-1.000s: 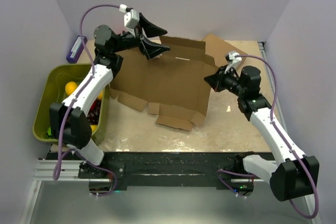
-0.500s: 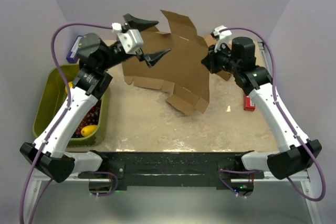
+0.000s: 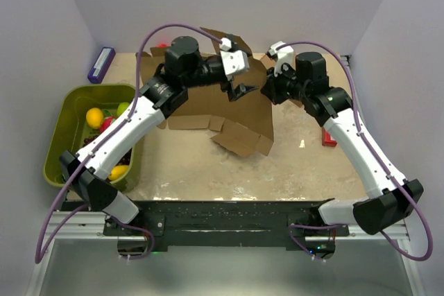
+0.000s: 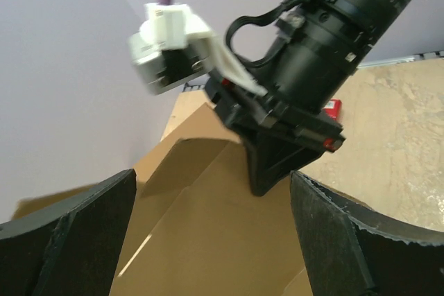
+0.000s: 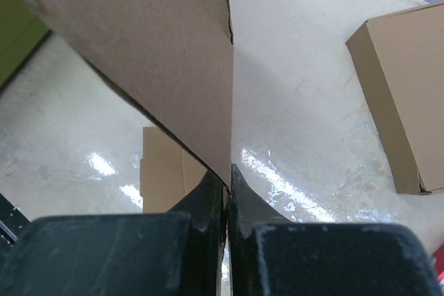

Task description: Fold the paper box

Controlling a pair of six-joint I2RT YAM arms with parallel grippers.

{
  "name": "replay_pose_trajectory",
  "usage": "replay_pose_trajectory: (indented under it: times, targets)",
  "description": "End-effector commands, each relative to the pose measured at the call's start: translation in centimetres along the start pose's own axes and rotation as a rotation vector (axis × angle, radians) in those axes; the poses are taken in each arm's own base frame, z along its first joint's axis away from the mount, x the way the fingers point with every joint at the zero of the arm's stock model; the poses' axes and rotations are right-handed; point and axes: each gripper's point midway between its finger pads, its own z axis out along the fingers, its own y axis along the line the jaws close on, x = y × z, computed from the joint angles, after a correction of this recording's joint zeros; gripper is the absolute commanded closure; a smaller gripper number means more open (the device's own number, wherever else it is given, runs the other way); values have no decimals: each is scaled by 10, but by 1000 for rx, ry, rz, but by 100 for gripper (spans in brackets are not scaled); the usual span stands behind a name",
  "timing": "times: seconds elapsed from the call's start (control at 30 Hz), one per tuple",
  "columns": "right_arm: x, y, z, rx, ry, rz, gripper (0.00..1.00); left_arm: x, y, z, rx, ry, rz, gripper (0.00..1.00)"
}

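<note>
The paper box (image 3: 239, 112) is a creased brown cardboard sheet with flaps, standing tilted up off the table at the centre back. My right gripper (image 3: 268, 91) is shut on its right edge; in the right wrist view the fingertips (image 5: 227, 171) pinch the thin edge of the sheet (image 5: 159, 46). My left gripper (image 3: 242, 81) is open just left of the right one, over the top of the sheet. In the left wrist view its fingers (image 4: 361, 247) stand wide apart with the sheet (image 4: 201, 240) below them, apart from both.
A green bin (image 3: 59, 123) of fruit stands at the left edge. A purple-blue box (image 3: 101, 64) lies at the back left. A small red item (image 3: 329, 136) lies by the right arm. A formed brown carton (image 5: 409, 95) sits on the table beyond the right gripper.
The right gripper has lifted the sheet a little higher. The left arm has swung right from the back left to the sheet's top, and its jaws have opened wider.
</note>
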Motion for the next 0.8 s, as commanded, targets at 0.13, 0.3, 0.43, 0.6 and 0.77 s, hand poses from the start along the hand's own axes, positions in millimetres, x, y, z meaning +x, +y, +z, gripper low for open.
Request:
replay_pose_trajectory:
  times: [0.13, 0.3, 0.43, 0.6, 0.77]
  targets:
    - [-5, 10, -19, -31, -26, -59, 100, -15, -1, 18, 7, 9, 68, 10]
    - [-4, 11, -17, -39, -23, -61, 100, -6, -2, 28, 22, 33, 62, 24]
    - [-2, 13, -17, -52, -15, -63, 100, 2, -3, 31, 35, 56, 57, 39]
    - [0, 16, -17, -64, -8, -73, 100, 12, -7, 39, 69, 83, 42, 50]
    - [2, 22, -17, -90, -10, -93, 100, 21, -12, 45, 110, 110, 28, 50]
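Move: The upper edge of the box's raised panel stands about 5 cm to the right of the open left gripper, some 2 cm ahead and 2 cm lower. The right gripper already pinches that panel; from it the edge is roughly 3 cm left, 2 cm ahead and 5 cm up. From the left hand, the lower front flap hangs some 12 cm back, 1 cm right and 22 cm down; the closed brown box lies about 16 cm ahead, 18 cm right and 29 cm down. Bring the left gripper some 3 cm to the right and slightly down onto the panel's upper edge, easing back a touch at first and then about 2.5 cm forward, while its fingers narrow from wide open to about half, one on either side of the cardboard. Keep the right fingers shut on the panel and draw that hand back about 1.5 cm. ##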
